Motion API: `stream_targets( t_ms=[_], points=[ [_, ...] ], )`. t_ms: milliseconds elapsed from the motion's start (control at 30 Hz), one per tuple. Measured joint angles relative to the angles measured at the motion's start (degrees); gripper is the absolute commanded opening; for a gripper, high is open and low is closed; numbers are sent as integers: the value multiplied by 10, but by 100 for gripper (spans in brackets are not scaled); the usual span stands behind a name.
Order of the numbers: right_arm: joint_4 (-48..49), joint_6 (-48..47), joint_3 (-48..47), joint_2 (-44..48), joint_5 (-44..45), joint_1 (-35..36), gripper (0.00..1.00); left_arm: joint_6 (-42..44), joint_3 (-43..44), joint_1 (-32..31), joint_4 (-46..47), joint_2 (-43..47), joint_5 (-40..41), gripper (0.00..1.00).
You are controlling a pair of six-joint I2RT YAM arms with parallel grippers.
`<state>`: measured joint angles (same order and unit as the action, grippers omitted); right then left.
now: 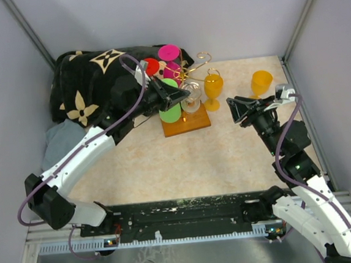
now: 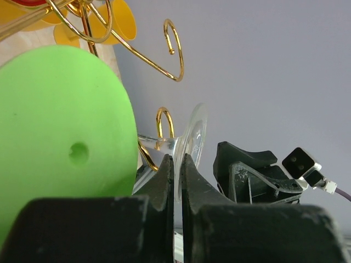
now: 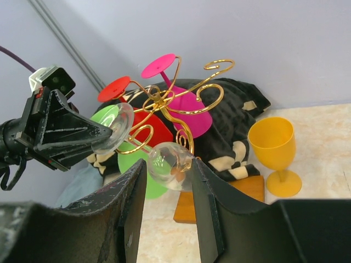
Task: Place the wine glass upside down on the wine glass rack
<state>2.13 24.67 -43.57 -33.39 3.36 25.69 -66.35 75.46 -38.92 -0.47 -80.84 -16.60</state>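
Note:
The clear wine glass (image 1: 191, 101) hangs tilted at the wine glass rack (image 1: 187, 123), a gold wire tree on an orange-brown wooden base. In the right wrist view its bowl (image 3: 170, 164) points down and its stem lies in a gold curl (image 3: 137, 137). My left gripper (image 1: 181, 96) is shut on the rim of the glass's foot (image 2: 193, 131), its fingers (image 2: 164, 181) pinching the thin disc. My right gripper (image 1: 238, 110) stands open a short way right of the rack, nothing between its fingers (image 3: 131, 192).
Pink (image 3: 189, 109), red (image 3: 115, 87) and green (image 2: 66, 137) glasses hang upside down on the rack. Two yellow glasses (image 1: 213, 88) (image 1: 261, 82) stand upright right of it. A black patterned blanket (image 1: 91, 77) and a grey cloth (image 1: 62, 141) lie at the back left. Walls enclose the table.

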Motion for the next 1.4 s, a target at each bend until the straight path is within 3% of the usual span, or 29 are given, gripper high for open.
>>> stream_targets(
  t_ms=[600, 1000, 1267, 1400],
  points=[
    [4, 9, 1, -6, -2, 0, 39, 7, -5, -22, -2, 25, 0, 0],
    [4, 9, 1, -5, -2, 0, 39, 15, 14, -33, 1, -22, 1, 0],
    [4, 9, 1, -5, -2, 0, 39, 20, 17, -35, 1, -24, 2, 25],
    [4, 9, 1, -5, -2, 0, 39, 21, 17, -38, 1, -24, 0, 26]
  ],
)
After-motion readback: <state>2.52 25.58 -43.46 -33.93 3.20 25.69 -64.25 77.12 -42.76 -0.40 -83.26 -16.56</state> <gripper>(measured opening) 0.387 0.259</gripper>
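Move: The left hand still pinches the clear glass by the rim of its foot, bowl tilted off to the right. The rack's near hook lies about 2 cm ahead, 3 cm right and 2 cm below this hand; the hub is 5 cm ahead and 1 cm left, nearly level. The hanging green glass is 2 cm ahead, 5 cm left and 9 cm down. From the right hand, the hook lies some 7 cm ahead and 10 cm left, 2 cm lower. The left hand first draws the pinched clear glass back some 2 cm and up 1.5 cm beside the near hook, then carries it about 2 cm to the right, down by as much and a little forward again, to bring the foot onto the hook with the stem hanging through. There it holds nearly still, the wrist hardly turning, and opens the fingers about a quarter to let go of the foot's rim, staying right beside it. ##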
